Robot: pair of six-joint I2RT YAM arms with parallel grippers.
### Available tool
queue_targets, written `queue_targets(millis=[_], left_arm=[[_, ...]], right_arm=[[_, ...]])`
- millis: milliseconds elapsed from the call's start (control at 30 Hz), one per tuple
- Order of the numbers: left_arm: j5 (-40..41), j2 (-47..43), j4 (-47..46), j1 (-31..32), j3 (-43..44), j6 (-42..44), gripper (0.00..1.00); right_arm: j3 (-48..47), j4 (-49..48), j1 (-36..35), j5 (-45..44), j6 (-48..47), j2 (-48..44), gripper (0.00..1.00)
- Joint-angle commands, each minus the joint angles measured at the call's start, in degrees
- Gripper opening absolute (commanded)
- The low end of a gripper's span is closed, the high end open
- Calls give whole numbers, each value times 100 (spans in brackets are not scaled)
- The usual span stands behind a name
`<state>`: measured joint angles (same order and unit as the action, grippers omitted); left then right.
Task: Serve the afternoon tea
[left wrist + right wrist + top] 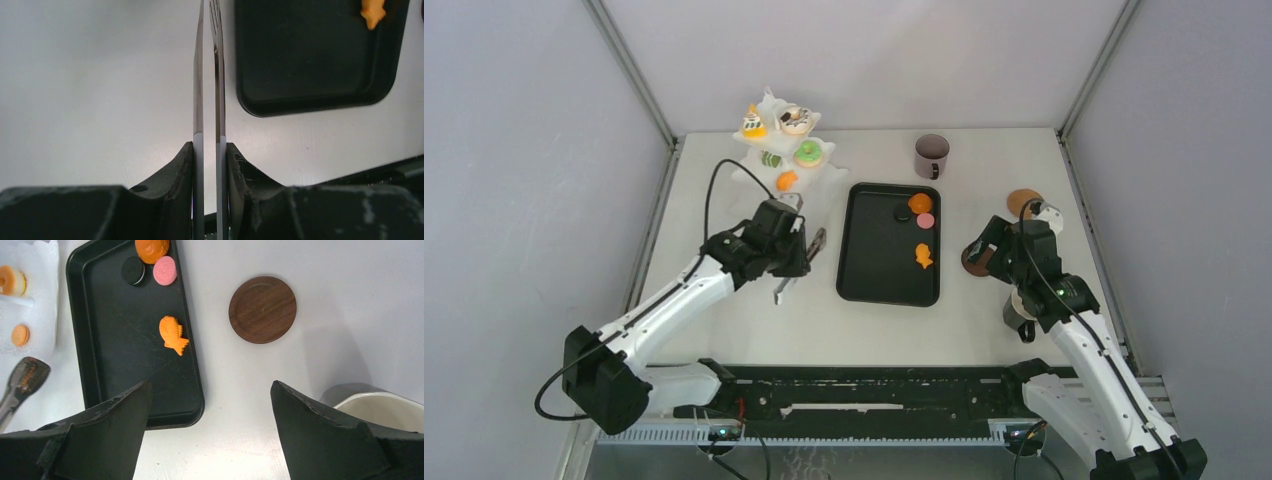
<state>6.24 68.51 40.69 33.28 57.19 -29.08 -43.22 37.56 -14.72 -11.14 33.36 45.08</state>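
My left gripper (210,145) is shut on a pair of metal tongs (198,75), both blades pressed between its fingers. In the top view it (799,255) hangs left of the black tray (864,270). On the tray lie an orange bun (920,203), a pink cookie (925,221), a black cookie (902,212) and an orange fish pastry (172,335). More pastries sit on the white stand (759,165). One dark mug (932,155) stands behind the tray. My right gripper (210,385) is open over the dark wooden coaster, with a second mug (380,405) beside its right finger.
A dark wooden coaster (262,309) lies right of the tray, and a lighter brown disc (1022,200) sits further back right. Grey walls close in the table on three sides. The arms' black rail (874,395) runs along the near edge.
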Motion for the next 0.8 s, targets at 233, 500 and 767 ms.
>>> queue_targets(millis=[233,500,767], left_arm=[[-501,1240,-893,737,1281,95,0],[-683,2594,-883,742,2747,486,24],[-1024,3650,-609,749,3959,773,32]], right_arm=[[-12,-47,-35,-229,-8,-237,96],[-16,14,0,-283,3,-314,96],[-63,23,65,-275,-47,-279,96]])
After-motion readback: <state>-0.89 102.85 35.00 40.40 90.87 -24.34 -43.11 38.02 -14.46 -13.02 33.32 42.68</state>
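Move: The dark cookie on the black tray lies about 22 cm ahead of my left hand, 25 cm to its right and 14 cm below. From the same hand, the orange bun is some 24 cm ahead and 30 cm right, the pink macaron 20 ahead and 32 right, the orange fish 11 ahead and 31 right, all at tray height. From my idle right hand the cookie is roughly 22 cm ahead, 16 cm left and 15 cm below. Still pinching the empty tongs, I sweep my left hand about 15 cm right, away from the cake stand and over the tray towards the dark cookie. It first eases back a centimetre while going right, then also swings about 10 cm forward, ending slightly higher. The wrist turns some 15 degrees clockwise, and my fingers keep their hold on the tongs. ##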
